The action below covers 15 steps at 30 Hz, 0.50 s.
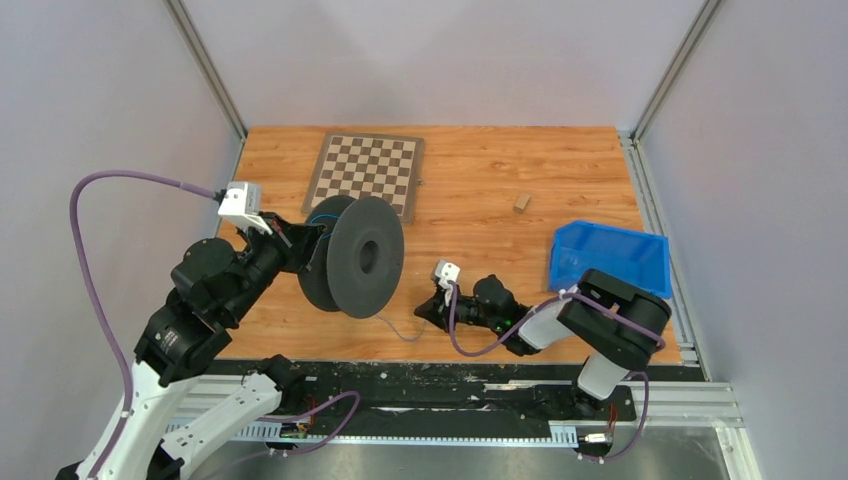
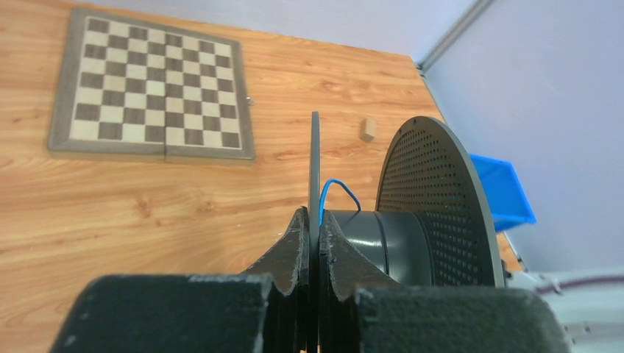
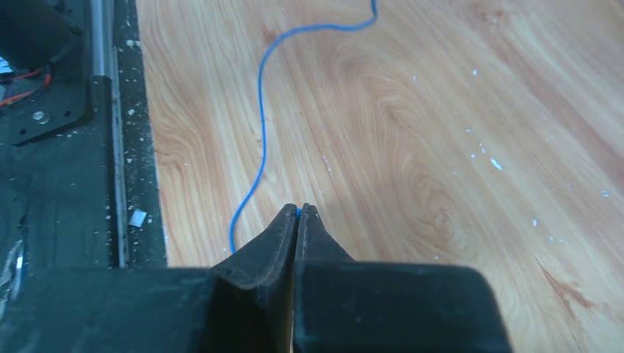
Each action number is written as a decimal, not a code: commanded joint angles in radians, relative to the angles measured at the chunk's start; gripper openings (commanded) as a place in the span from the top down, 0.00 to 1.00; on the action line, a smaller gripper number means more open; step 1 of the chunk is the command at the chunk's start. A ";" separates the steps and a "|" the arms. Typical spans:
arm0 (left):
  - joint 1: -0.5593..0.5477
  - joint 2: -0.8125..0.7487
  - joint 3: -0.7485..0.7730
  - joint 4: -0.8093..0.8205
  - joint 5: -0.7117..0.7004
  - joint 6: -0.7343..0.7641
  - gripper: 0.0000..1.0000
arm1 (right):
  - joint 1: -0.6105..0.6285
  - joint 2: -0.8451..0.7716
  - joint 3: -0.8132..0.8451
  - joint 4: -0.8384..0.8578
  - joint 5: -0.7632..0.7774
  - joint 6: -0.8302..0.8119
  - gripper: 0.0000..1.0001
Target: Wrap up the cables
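Note:
A dark grey spool (image 1: 360, 255) is held up in the air above the wooden table. My left gripper (image 1: 305, 240) is shut on the spool's thin near flange (image 2: 315, 162), its jaws (image 2: 314, 220) pinching the rim. A thin blue cable (image 2: 335, 184) loops off the hub. In the top view the cable (image 1: 400, 333) looks pale and trails from under the spool toward my right gripper (image 1: 425, 312). In the right wrist view the cable (image 3: 261, 132) snakes over the wood, and its end is pinched at the tips of the right gripper (image 3: 298, 211), which is shut on it.
A chessboard (image 1: 365, 172) lies behind the spool. A blue bin (image 1: 610, 255) sits at the right, and a small wooden block (image 1: 521, 202) lies at the back. A black strip (image 1: 450, 385) and metal rails border the table's near edge.

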 commanded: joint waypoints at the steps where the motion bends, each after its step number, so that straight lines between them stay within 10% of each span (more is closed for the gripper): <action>1: 0.003 0.008 -0.008 0.088 -0.153 -0.107 1.00 | 0.048 -0.151 -0.060 0.052 0.089 -0.015 1.00; 15: 0.005 0.152 -0.087 0.115 -0.377 -0.176 1.00 | 0.465 -0.516 0.306 -0.509 0.493 -0.154 1.00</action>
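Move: The right fingers already pinch the blue cable's loose end low over the table; the spool on which it is to be wrapped hangs about 10 cm to their left, 3 cm farther out and some 29 cm higher. From that hand the table's near edge lies about 10 cm straight back, the chessboard roughly 33 cm ahead and 11 cm left, near its height. The left hand already grips the spool's flange, the spool's middle about 4 cm right, 2 cm ahead and 4 cm below it. Upward and back, gathering speed, the right hand lifts the pinched cable end about 15 cm while drawing some 9 cm towards the table's near edge and drifting left towards the spool, rolling nearly 20 degrees with shut fingers. Meanwhile the left hand keeps its grip on the flange and carries the spool forward and down, about 5 cm each way, swinging it counter-clockwise. ##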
